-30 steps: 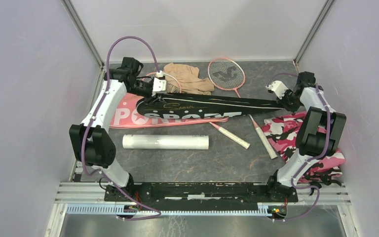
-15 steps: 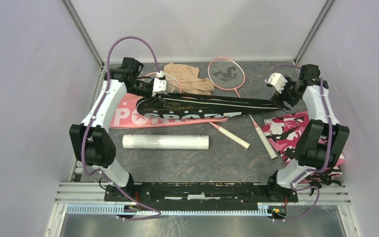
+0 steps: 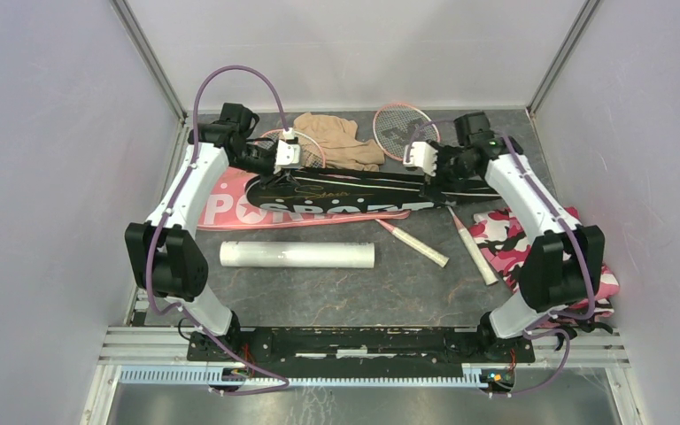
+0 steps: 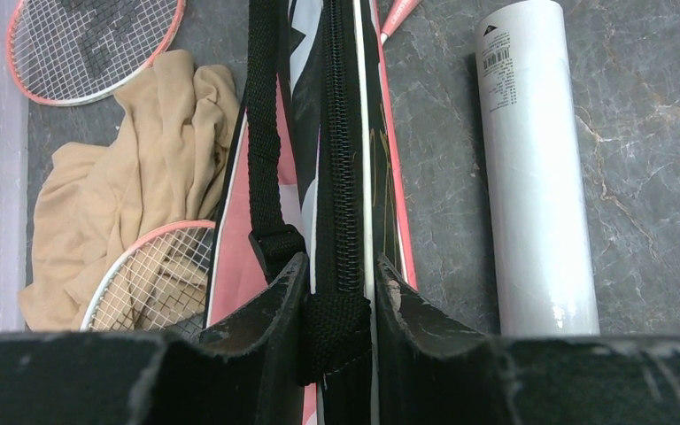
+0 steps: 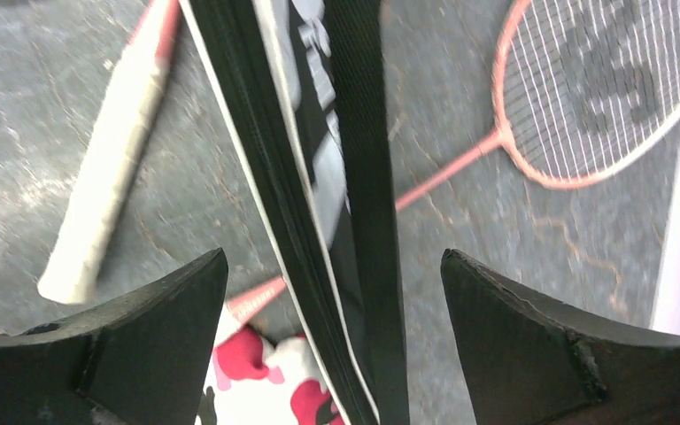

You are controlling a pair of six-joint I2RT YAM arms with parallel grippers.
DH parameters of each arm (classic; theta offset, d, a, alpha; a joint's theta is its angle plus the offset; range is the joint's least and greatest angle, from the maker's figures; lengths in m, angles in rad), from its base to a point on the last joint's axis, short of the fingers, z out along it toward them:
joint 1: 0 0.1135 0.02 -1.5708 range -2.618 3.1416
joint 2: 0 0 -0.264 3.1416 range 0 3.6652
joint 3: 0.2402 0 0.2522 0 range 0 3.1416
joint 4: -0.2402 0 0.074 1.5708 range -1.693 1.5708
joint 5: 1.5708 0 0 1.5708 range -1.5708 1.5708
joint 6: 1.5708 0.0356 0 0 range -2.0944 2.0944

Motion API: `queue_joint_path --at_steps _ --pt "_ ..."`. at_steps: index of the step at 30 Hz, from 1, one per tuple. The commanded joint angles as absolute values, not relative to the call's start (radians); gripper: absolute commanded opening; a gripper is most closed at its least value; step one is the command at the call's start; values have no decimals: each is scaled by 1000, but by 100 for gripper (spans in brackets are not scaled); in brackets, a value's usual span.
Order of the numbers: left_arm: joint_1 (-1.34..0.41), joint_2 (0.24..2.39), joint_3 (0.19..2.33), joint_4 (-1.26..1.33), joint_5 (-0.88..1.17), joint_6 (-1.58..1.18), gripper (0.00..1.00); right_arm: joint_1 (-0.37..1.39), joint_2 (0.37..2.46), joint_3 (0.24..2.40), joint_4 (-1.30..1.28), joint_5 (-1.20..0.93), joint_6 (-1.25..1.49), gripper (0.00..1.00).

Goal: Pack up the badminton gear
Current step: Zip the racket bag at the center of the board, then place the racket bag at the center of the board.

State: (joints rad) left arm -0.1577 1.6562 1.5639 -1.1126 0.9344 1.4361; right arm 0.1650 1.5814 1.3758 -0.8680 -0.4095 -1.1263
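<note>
The black racket cover (image 3: 363,188) lies across the pink "SPORT" cover (image 3: 230,209). My left gripper (image 3: 266,170) is shut on the webbing tab at the zip end of the black cover (image 4: 345,133); both fingers (image 4: 274,305) press on it. My right gripper (image 3: 438,175) hangs open over the cover's narrow half, and the cover (image 5: 319,177) passes untouched between its spread fingers (image 5: 177,310). One pink-framed racket (image 3: 398,128) lies behind. A second racket head (image 4: 155,274) lies on the tan cloth. The white tube (image 3: 297,255) lies in front.
The tan cloth (image 3: 336,137) sits at the back, the pink camouflage cloth (image 3: 513,239) at the right under my right arm. Two white-wrapped racket handles (image 3: 476,252) point toward the front right. Walls close in the table on three sides.
My right gripper let go of the black cover's narrow tip, opened wide and swung left along the cover toward its middle. The left gripper kept its hold and place.
</note>
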Motion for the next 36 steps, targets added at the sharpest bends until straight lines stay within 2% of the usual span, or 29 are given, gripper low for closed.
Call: queue_joint_path --at_steps 1,5,9,10,12,14,15,18,22,25,28,29,32,36 --pt "-179 1635 1565 -1107 966 1442 11 234 1634 1419 -858 -411 -1080 96" --pt "-181 1631 1575 -1107 967 1441 12 290 1680 1410 -810 -397 -1042 91" --pt "-181 1629 1587 -1108 975 1432 18 305 1731 1438 -787 -390 -1008 73" --pt "-180 1630 1592 -1101 978 1421 19 304 1744 1454 -794 -390 -1004 65" --pt "-180 1628 1598 -1070 980 1370 21 304 1755 1490 -818 -394 -998 41" --pt "-175 1623 1604 -1027 979 1314 24 304 1743 1521 -834 -395 -986 10" --pt "-172 1622 1608 -993 978 1287 27 303 1730 1535 -837 -391 -971 1" --pt "-146 1596 1592 -820 992 1121 40 303 1680 1565 -827 -362 -920 0" --pt "-106 1525 1484 -429 979 779 58 302 1622 1609 -834 -316 -813 0" --pt "-87 1475 1395 -123 858 541 81 289 1605 1650 -852 -290 -697 0" --pt "-76 1442 1353 69 679 383 96 256 1598 1683 -883 -283 -604 0" --pt "-73 1436 1353 94 626 351 99 239 1598 1694 -894 -287 -575 0" --pt "-70 1429 1377 95 497 285 100 156 1597 1724 -925 -348 -496 0" --pt "-69 1411 1390 47 419 241 100 16 1589 1705 -951 -481 -433 0"
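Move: The right hand, open and empty, has the black racket bag's zipped edge about 5 cm to its left and 5 cm lower, level with it fore and aft. The pink racket's head is some 23 cm ahead and 3 cm left of this hand; a white racket grip is 13 cm back and 4 cm left, both about 14 cm lower. The left hand already pinches the bag's broad end, with that edge spot roughly 34 cm to its right and 10 cm lower. From the left hand, the white tube is 14 cm back and 4 cm right, the tan cloth 23 cm ahead and 15 cm right, both some 18 cm down. The right fingers pinch the black bag's zipped edge after dipping left and down about 5 cm each, then lift it some 10 cm, swinging back right and turning clockwise. The left fingers, nearly still at first, open wide and let go of the broad end, then the hand rises and goes forward about 12 cm, slightly left, turning counter-clockwise. ##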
